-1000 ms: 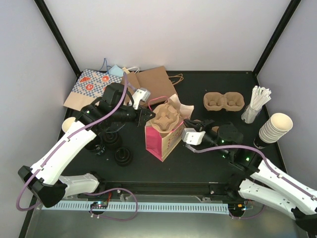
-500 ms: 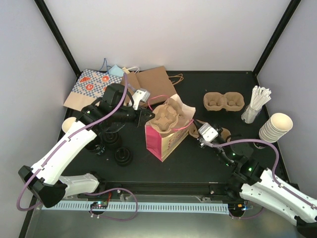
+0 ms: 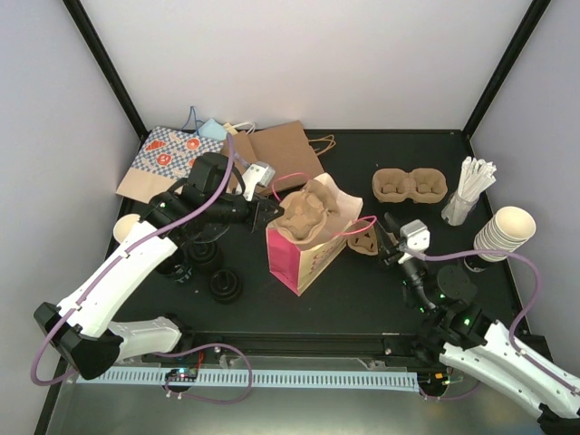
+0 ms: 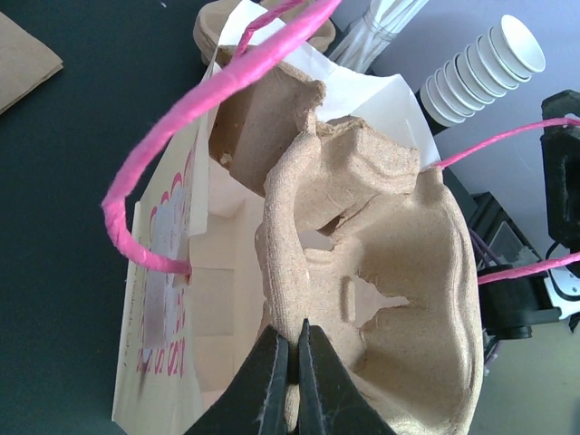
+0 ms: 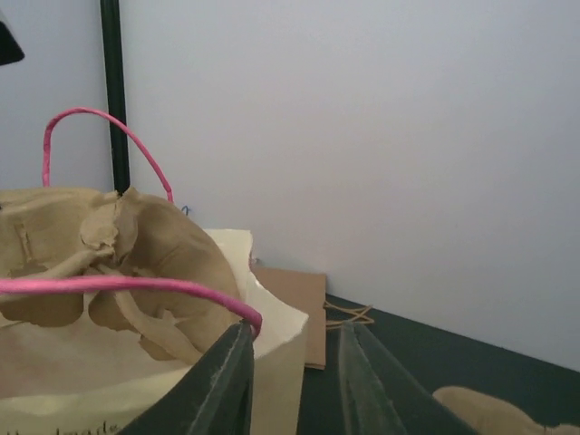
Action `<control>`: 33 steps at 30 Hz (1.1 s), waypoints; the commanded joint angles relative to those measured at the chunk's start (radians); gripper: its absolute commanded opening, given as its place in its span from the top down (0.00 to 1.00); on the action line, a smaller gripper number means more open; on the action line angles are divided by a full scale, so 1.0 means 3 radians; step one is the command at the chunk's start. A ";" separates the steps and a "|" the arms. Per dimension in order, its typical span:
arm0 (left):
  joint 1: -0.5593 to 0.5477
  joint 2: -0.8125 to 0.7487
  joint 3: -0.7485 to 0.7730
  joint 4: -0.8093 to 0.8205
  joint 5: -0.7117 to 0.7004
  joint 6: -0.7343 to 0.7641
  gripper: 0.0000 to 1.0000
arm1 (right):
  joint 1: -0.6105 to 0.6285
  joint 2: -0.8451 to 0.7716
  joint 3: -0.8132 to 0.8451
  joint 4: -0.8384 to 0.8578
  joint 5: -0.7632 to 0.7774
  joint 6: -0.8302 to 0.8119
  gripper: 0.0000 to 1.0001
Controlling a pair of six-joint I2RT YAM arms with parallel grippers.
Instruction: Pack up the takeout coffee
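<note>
A pink-and-white paper bag (image 3: 304,258) stands open mid-table with a brown pulp cup carrier (image 3: 304,213) sticking out of its mouth. My left gripper (image 3: 265,210) is shut on the carrier's rim (image 4: 292,340), above the bag's inside (image 4: 172,299). My right gripper (image 3: 385,243) is just right of the bag, jaws apart; the bag's corner (image 5: 272,362) and the end of its pink handle (image 5: 118,285) lie at its left finger. The takeout coffee, black-lidded cups (image 3: 225,286) (image 3: 204,256), stands left of the bag under my left arm.
A second pulp carrier (image 3: 410,186) lies at the back right beside a cup of white sticks (image 3: 467,190) and a stack of lidless cream cups (image 3: 503,234). Flat paper bags (image 3: 168,159) (image 3: 281,149) lie at the back left. A cream cup (image 3: 125,227) sits far left.
My right gripper drew back to the right from the bag's mouth and its jaws parted. The pink handle swung right with it. The left arm stayed put.
</note>
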 commanded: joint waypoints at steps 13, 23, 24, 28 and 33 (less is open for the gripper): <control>0.0032 0.0075 0.0010 0.0056 0.0207 0.0020 0.98 | -0.0010 0.0003 0.0896 -0.1198 -0.0633 0.0227 0.24; 0.0032 0.0081 0.0022 -0.0005 0.0184 0.0146 0.99 | -0.0011 0.2202 0.3863 -0.3903 -0.0563 0.1027 0.17; 0.0033 0.0080 0.0030 -0.0016 0.0177 0.0151 0.98 | -0.0010 0.2410 0.4122 -0.4124 -0.0585 0.1056 0.17; 0.0029 0.0083 0.0046 -0.0047 0.0164 0.0172 0.98 | -0.0045 0.2931 0.4695 -0.4459 -0.0941 0.1081 0.13; 0.0029 0.0091 0.0121 -0.0156 0.0136 0.0200 0.98 | -0.0322 0.3379 0.5019 -0.4566 -0.1624 0.1141 0.12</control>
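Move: The coffee carrier, tilted in the mouth of the pink paper bag, lies about 14 cm to the left of my right hand, 3 cm farther out and slightly lower. The bag's middle is 13 cm left, 2 cm ahead and some 13 cm below; its near handle loop is only about 5 cm left and 1 cm ahead. A second carrier lies on the table 9 cm ahead, 2 cm right, 22 cm below. From my left hand, the held carrier's middle is 6 cm right, 1 cm ahead and 4 cm down. My right hand leaves the bag's near handle, backs off about 3 cm while the fingers spread wide, then climbs some 14 cm and swings forward and left over the bag. It tips about 40 degrees downward and begins sinking towards the carrier, ending roughly 9 cm higher and 9 cm farther left than it began. My left hand nearly holds still, keeping its pinch on the carrier's rim. ##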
